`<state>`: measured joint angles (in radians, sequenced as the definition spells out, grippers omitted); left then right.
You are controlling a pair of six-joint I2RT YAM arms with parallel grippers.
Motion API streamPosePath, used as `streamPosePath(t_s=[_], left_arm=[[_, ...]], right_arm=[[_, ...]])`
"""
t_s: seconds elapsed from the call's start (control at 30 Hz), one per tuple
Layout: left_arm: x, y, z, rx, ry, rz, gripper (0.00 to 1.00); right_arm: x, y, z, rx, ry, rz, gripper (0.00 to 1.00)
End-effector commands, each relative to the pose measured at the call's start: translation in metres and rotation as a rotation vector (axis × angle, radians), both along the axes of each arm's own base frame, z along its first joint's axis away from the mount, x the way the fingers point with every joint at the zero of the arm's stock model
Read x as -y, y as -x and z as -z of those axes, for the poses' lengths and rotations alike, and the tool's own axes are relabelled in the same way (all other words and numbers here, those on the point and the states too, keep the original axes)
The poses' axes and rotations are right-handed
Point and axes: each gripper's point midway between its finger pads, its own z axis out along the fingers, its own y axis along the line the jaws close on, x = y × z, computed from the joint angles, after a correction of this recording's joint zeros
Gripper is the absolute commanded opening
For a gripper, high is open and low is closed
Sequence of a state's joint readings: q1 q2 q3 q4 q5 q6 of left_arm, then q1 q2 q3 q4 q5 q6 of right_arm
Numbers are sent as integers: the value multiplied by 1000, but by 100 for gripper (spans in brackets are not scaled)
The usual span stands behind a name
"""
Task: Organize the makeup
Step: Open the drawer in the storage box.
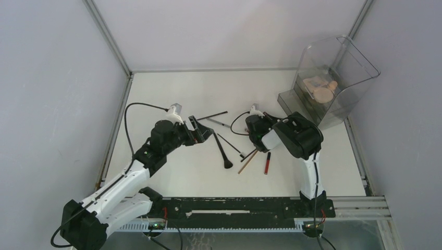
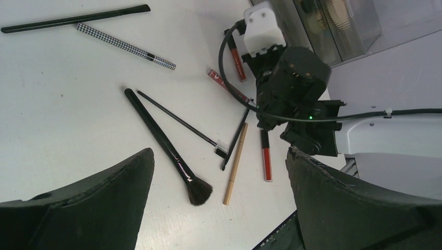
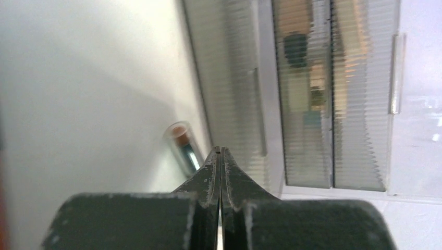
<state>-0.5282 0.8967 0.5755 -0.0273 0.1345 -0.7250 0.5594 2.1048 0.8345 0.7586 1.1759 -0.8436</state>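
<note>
Loose makeup lies mid-table: a black brush (image 2: 167,148) (image 1: 223,151), a tan pencil (image 2: 235,164), a red lip tube (image 2: 266,156) (image 1: 267,162), a thin black liner (image 2: 177,119), a checked pencil (image 2: 125,47) and a long black pencil (image 2: 73,20). My left gripper (image 2: 219,153) (image 1: 199,130) hovers open over the left of this spread, holding nothing. My right gripper (image 3: 220,151) is shut and empty, low over the table, pointing at the organizer. A dark tube (image 3: 181,143) with a brown end lies just left of its tips. Two more red tubes (image 2: 237,57) lie beside the right wrist.
The smoky clear organizer (image 1: 333,78) (image 3: 312,104) stands at the back right with beige compacts (image 1: 320,88) inside. The right arm (image 1: 299,138) hangs over the right end of the spread. Walls close in the table on three sides.
</note>
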Motion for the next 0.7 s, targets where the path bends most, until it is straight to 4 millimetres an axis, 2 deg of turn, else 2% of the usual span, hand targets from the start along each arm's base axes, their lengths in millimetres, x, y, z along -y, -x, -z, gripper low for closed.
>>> streamPosePath(t_s=[0.0, 0.13, 0.23, 0.3, 0.33, 0.4, 0.5, 0.53, 0.57, 0.6, 0.67], left_arm=[[-3, 4, -1, 18, 6, -3, 100], [-4, 6, -4, 21, 12, -5, 100], [-6, 8, -4, 22, 18, -11, 100], [-7, 9, -5, 22, 20, -15, 100], [-7, 9, -5, 23, 21, -15, 100], [-7, 9, -5, 23, 23, -14, 100], [-7, 9, -5, 21, 21, -15, 100], [-6, 9, -5, 20, 21, -13, 100], [-6, 9, -5, 19, 19, -12, 100], [-6, 8, -5, 19, 19, -12, 100], [-5, 7, -6, 19, 18, -11, 100]], right_arm=[[-12, 21, 6, -4, -96, 11, 0], [-15, 27, 8, -4, -100, 19, 0], [-16, 25, -5, 31, -127, 24, 0], [-14, 24, -16, 51, -173, 49, 25], [-13, 22, -22, 65, -215, 69, 34], [-11, 23, -24, 33, -343, 114, 41], [-16, 16, -33, -12, -521, 99, 44], [-18, 13, -37, -19, -558, 85, 51], [-22, 12, -37, -47, -599, 66, 73], [-21, 10, -37, -65, -628, 68, 81], [-12, 8, -35, -90, -656, 96, 82]])
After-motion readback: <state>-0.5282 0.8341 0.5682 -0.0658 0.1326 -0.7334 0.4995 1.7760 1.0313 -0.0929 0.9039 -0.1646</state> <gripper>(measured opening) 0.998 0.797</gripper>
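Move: The lower drawer's handle, on the drawer already pulled out of the storage box, lies about 3 cm ahead of the right hand, 3 cm to its right and 2 cm higher. The black eyeliner lies roughly 3 cm back, level sideways and 4 cm down; the dark-red lipstick some 10 cm to the left, 4 cm down. From the left hand the handle is about 15 cm ahead, 37 cm to the right and 14 cm down. Back, left and down by about 3 cm, the right hand draws away from the drawer front with its fingers still shut. It then turns back, opening the fingers most of the way as it climbs some 6 cm and comes forward again, rolling about 30 degrees so its left side rises and the fingertips point down more steeply towards the drawer's front wall and the eyeliner. ##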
